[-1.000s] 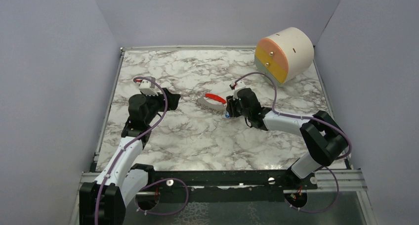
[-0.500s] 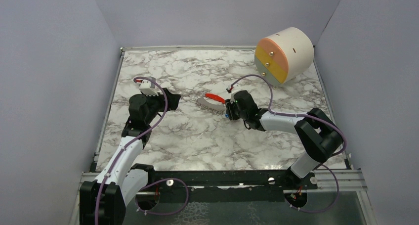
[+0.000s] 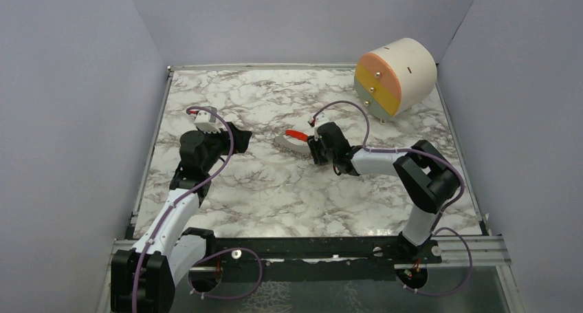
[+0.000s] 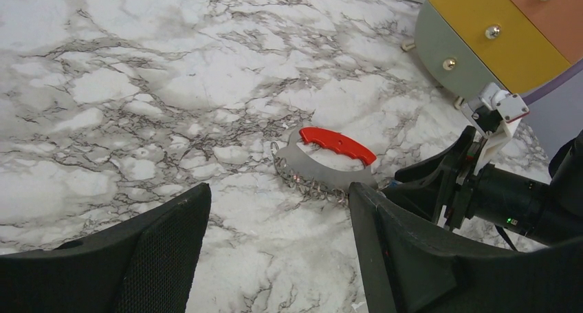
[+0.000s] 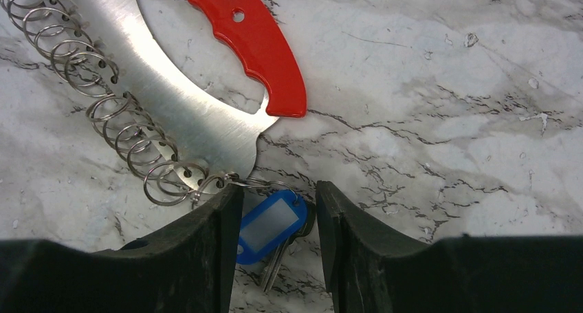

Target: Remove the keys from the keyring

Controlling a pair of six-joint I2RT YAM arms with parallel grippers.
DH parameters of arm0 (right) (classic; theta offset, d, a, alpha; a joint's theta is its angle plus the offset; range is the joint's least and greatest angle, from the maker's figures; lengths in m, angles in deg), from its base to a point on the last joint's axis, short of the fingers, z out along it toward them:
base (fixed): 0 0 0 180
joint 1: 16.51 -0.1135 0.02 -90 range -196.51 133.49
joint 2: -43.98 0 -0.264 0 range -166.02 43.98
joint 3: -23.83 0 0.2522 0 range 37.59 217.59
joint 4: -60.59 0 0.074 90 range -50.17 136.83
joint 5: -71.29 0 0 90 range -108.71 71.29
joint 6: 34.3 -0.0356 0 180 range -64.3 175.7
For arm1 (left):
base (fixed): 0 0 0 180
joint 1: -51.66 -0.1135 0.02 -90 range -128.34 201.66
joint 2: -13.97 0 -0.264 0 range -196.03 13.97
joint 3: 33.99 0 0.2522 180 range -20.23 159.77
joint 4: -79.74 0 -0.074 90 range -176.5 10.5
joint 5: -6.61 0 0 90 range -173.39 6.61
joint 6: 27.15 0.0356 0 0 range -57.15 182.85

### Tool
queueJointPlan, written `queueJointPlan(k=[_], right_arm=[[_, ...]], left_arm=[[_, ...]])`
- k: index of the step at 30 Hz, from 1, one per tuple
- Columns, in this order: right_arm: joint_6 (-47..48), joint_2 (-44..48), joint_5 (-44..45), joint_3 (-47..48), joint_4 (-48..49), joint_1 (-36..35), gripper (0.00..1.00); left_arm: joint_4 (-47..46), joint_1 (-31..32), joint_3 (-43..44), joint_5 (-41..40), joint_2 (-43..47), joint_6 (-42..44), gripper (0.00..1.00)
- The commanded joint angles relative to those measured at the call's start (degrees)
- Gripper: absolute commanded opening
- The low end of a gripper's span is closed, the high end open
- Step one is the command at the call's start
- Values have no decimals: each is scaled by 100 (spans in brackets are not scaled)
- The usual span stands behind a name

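Observation:
The keyring (image 5: 172, 100) is a curved silvery plate with a red grip (image 5: 251, 38) and several wire rings along its outer edge, lying flat on the marble table at mid-table (image 3: 287, 142). The keys (image 5: 271, 223), a blue tag over a silvery key, hang from the ring at the plate's near end. My right gripper (image 5: 276, 192) is open and straddles the tag. Its left finger sits against the tag's edge and a gap shows on the right. In the top view it (image 3: 315, 151) hides the keys. My left gripper (image 3: 240, 135) stands open, well left of the keyring (image 4: 316, 168), holding nothing.
A round drawer unit (image 3: 395, 76) with orange, yellow and grey-green fronts stands at the back right corner. Grey walls close the table (image 3: 227, 93) in on three sides. The right arm's cable loops above the keyring.
The right gripper has come down to the table at the keyring's end and now covers the blue key in the top view. The left arm has not moved.

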Motion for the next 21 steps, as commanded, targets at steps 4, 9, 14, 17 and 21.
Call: queueJointPlan(k=[4,9,14,17,21], right_arm=[[95,-360,373,294,60,-34,45],[120,-506,337,382,96,-35,34],[2,-517,16,359,86,-35,1],[-10,-376,-26,238,81,-35,1],[119,44,151,156,-12,-44,1]], left_arm=[[-155,-43,-46,115,-23,66,75],[-159,-43,-39,110,-45,74,75],[-155,-43,-53,97,-44,75,75],[-157,-43,-51,97,-50,76,75],[-161,-43,-15,119,-59,57,75]])
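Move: The wire ring that carries the blue tag and the key, threaded through the metal plate's near-right end, is about 2 cm ahead of the right hand, 1 cm to its left and 1 cm below. The blue tag lies right below the open fingers. The plate's middle sits some 2 cm ahead and 6 cm left, the red handle about 6 cm ahead and 4 cm left. From the left hand the ring is some 4 cm ahead, 17 cm right and 18 cm below. Forward and a little left, almost level and low over the table, the right hand slides about 2 cm towards the plate's end with its fingers still half open around the tag. Then the fingers shut fully, pinching the wire ring close to the plate's end hole, and the hand all but stops there with the wrist hardly turning. ##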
